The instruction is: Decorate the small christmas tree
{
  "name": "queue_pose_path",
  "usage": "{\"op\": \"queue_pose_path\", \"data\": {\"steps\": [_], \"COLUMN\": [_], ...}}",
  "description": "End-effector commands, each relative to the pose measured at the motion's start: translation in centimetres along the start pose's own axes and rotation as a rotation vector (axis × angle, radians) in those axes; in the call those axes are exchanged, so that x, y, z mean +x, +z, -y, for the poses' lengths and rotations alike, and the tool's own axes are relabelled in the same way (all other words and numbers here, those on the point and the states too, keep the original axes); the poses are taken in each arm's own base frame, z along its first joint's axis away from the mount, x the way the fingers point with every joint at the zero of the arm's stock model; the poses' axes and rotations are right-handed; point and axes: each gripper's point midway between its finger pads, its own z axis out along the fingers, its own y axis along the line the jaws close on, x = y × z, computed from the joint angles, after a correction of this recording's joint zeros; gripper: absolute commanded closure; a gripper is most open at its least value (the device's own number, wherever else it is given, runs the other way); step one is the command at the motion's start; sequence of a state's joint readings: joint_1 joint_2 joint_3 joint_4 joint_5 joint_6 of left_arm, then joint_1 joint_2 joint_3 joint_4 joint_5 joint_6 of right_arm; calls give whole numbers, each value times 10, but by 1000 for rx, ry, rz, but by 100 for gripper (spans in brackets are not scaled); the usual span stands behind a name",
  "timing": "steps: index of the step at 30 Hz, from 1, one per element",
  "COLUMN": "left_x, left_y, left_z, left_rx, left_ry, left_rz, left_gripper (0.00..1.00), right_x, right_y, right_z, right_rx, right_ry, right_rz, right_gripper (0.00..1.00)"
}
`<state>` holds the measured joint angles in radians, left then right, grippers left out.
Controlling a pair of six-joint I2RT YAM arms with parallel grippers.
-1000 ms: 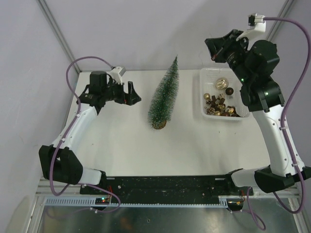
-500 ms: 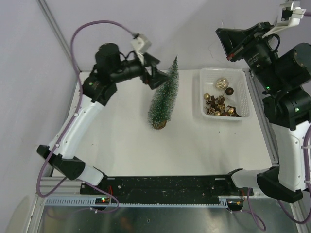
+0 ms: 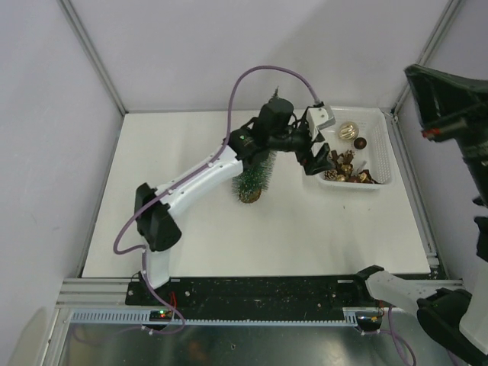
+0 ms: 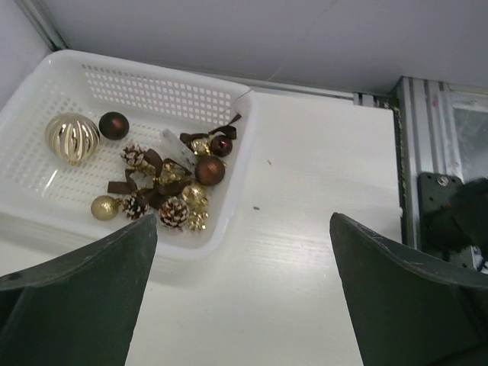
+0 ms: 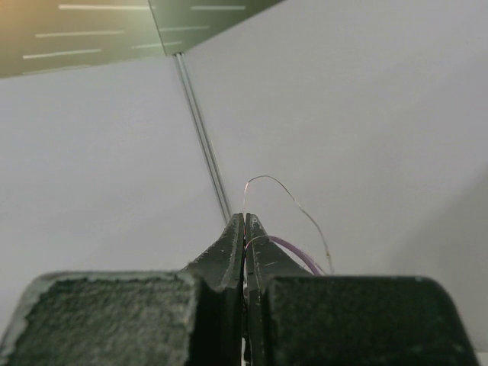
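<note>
The small christmas tree (image 3: 252, 180) stands mid-table on its tan disc base; my left arm crosses over its upper part and hides it. My left gripper (image 3: 316, 157) hangs open over the left edge of the white mesh basket (image 3: 379, 122). In the left wrist view the left gripper (image 4: 244, 293) is spread wide with bare table between its fingers (image 4: 84, 297). The basket (image 4: 152, 88) lies up-left in that view, holding a ribbed gold ball (image 4: 72, 136), brown balls and pinecones (image 4: 174, 212). My right gripper (image 3: 418, 76) is raised high at the right edge. The right gripper (image 5: 244, 218) is shut and faces the wall.
Grey walls with metal corner posts (image 3: 91, 53) close in the table on three sides. A purple cable (image 3: 267, 72) loops above my left arm. A thin thread (image 5: 293, 197) curves up beside the right gripper's tips. A metal rail (image 4: 427, 137) runs along the table's right edge.
My left arm has swung from the table's left side, over the tree, to the basket's edge, staying open. My right arm has lifted up and away to the right, still shut.
</note>
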<state>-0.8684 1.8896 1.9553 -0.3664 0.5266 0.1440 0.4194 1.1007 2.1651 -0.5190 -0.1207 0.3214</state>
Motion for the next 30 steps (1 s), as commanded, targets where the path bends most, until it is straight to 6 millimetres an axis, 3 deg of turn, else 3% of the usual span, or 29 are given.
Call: {"op": "queue_pose_path", "data": {"steps": [1, 10, 15, 18, 23, 25, 27, 29, 30], "left_x": [-51, -46, -24, -12, -12, -17, -24, -33, -38], "left_y": [15, 60, 73, 81, 96, 100, 101, 102, 101], "left_z": [-17, 44, 75, 82, 63, 56, 49, 41, 36], "left_rx": [-65, 143, 335, 387, 289, 249, 214, 167, 135], "left_ry": [40, 100, 122, 156, 131, 124, 128, 132, 135], "left_rz": [185, 216, 221, 226, 258, 285, 311, 335, 345], "left_gripper": [0, 0, 0, 0, 1, 9, 27, 61, 74], "right_x": [-14, -15, -9, -7, -12, -14, -18, -21, -22], "right_y": [-17, -24, -21, -19, -24, -26, -28, -31, -31], "right_z": [-6, -4, -2, 0, -1, -2, -3, -3, -3], "right_rx": [-3, 15, 19, 25, 27, 27, 29, 33, 36], "right_ry": [-2, -15, -10, -10, -15, -18, -23, -31, -35], "right_rz": [31, 22, 9, 3, 13, 17, 22, 28, 30], "right_gripper": [100, 100, 100, 100, 100, 100, 100, 100, 100]}}
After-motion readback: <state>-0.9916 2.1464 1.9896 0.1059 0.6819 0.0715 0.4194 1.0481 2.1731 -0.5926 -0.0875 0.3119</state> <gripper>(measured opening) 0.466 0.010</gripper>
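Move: Some 11 cm to the right of the open left hand and 4 cm back, at about its height, hangs a thin gold thread held up by the closed right fingers. From the left hand, the mixed ornaments in the white bin lie about 12 cm ahead, 12 cm right and 25 cm down; the large gold ball is some 13 cm farther out than they are. From the right hand, that part of the thread is roughly 8 cm ahead, 8 cm right and 36 cm below. Reaching about 11 cm to the right towards the hanging thread, the left hand edges forward briefly, swings back some 7 cm, then eases slightly forward, sinking about 3 cm overall. It turns roughly 15 degrees clockwise, its fingertips tip up almost level, and the fingers end half closed around the thread. The right hand keeps its hold on the thread, drawing back and up, then settling partway back. ##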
